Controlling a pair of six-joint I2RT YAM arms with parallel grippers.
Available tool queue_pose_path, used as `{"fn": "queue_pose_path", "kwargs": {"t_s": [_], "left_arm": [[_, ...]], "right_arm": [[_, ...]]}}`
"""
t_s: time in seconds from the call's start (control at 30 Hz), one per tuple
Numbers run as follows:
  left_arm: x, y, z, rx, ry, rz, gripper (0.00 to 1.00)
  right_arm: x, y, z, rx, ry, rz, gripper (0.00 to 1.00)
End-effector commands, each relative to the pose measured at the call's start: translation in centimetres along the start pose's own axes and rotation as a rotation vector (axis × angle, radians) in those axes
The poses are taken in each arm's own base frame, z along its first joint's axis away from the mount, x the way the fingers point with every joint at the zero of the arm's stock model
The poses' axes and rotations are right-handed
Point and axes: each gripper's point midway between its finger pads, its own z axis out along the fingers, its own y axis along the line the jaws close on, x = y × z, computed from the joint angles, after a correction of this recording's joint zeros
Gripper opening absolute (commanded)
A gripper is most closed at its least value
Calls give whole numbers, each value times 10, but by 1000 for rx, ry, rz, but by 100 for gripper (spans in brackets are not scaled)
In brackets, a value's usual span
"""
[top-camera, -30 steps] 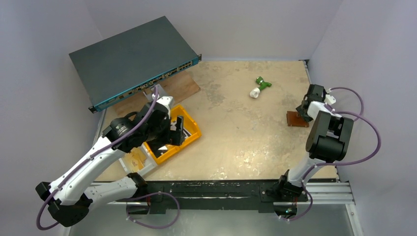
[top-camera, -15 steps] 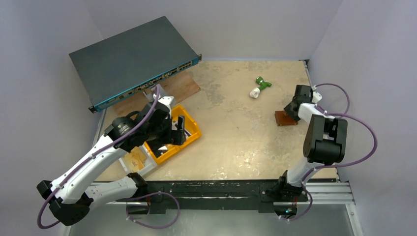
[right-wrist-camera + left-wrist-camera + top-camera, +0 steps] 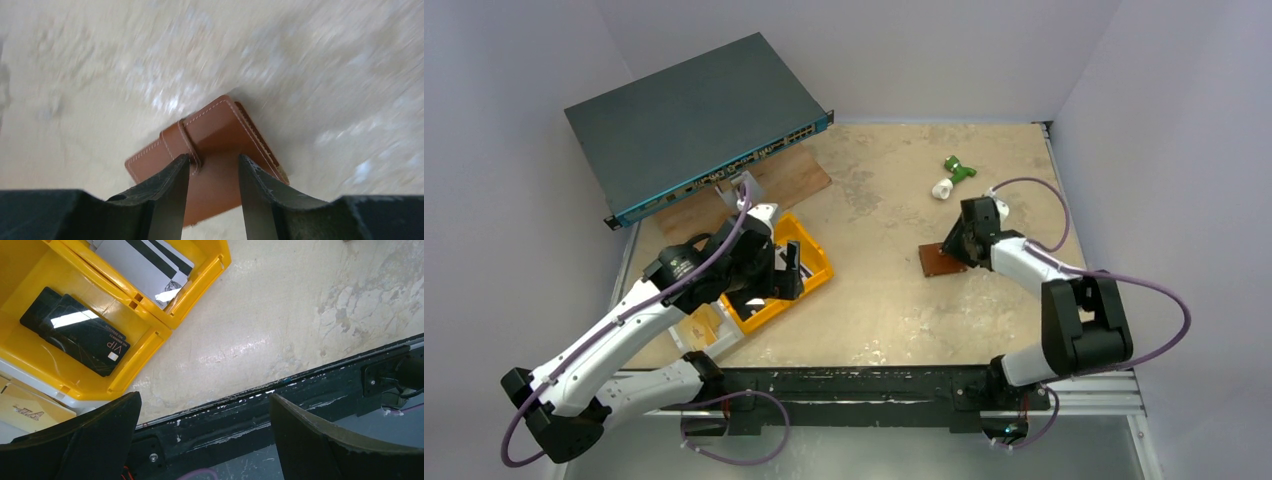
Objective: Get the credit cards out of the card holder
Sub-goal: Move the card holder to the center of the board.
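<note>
The card holder [image 3: 937, 262] [image 3: 220, 130] is a brown leather wallet, folded shut with its strap across the fold. It sits right of the table's middle. My right gripper [image 3: 954, 250] [image 3: 212, 162] is pressing on it from above, and brown leather fills the narrow gap between the fingers. No credit cards show at the wallet. My left gripper [image 3: 782, 268] [image 3: 205, 405] hangs wide open and empty over the near corner of the yellow bin [image 3: 814, 272], far from the wallet.
The yellow bin [image 3: 150, 325] holds black VIP cards [image 3: 75, 330] and pale grey striped cards [image 3: 145, 265]. A white tray [image 3: 704, 328] lies beside it. A network switch [image 3: 694, 120] leans on a wooden board [image 3: 789, 175] at the back left. A green and white object [image 3: 951, 178] lies at the back.
My right gripper has swept left from the table's right edge toward the middle, bringing the card holder with it. The left arm has barely moved.
</note>
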Motion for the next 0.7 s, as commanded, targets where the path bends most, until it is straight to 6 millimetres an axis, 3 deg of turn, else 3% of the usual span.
{"fn": "queue_pose_path", "kwargs": {"t_s": [0.0, 0.17, 0.23, 0.3, 0.53, 0.67], "left_arm": [[-3, -5, 5, 29, -27, -39, 100], [2, -2, 10, 21, -22, -53, 100], [4, 0, 12, 16, -20, -59, 100], [6, 1, 13, 12, -15, -64, 100], [10, 3, 14, 13, -15, -84, 100], [9, 3, 14, 10, -18, -89, 100]], "right_arm": [[75, 18, -32, -75, 159, 23, 40], [133, 73, -84, -259, 212, 21, 40], [145, 89, -101, -287, 222, -38, 42], [138, 91, -106, -251, 197, -106, 43], [72, 89, -105, -92, -43, -341, 40], [69, 89, -89, -30, -60, -460, 33]]}}
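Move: The right fingertips are on top of the card holder, whose middle lies about 1 cm left of the hand and 1 cm below it. The board's center is some 25 cm left and 3 cm ahead; the white-and-green fitting is about 18 cm straight ahead, the yellow box roughly 41 cm left and 5 cm back, all at table height. From the left hand the card holder lies about 16 cm ahead, 38 cm right and 17 cm below. Leftward and back in one quick sweep of some 20 cm, the right hand drags its fingertips on the card holder towards the board's center, turning about 20 degrees counter-clockwise and rolling its left side up. It then doubles back forward about 5 cm while rising, undoing the roll; the tips come free of the card holder, fingers still part-open. The empty left hand sinks about 2 cm. ##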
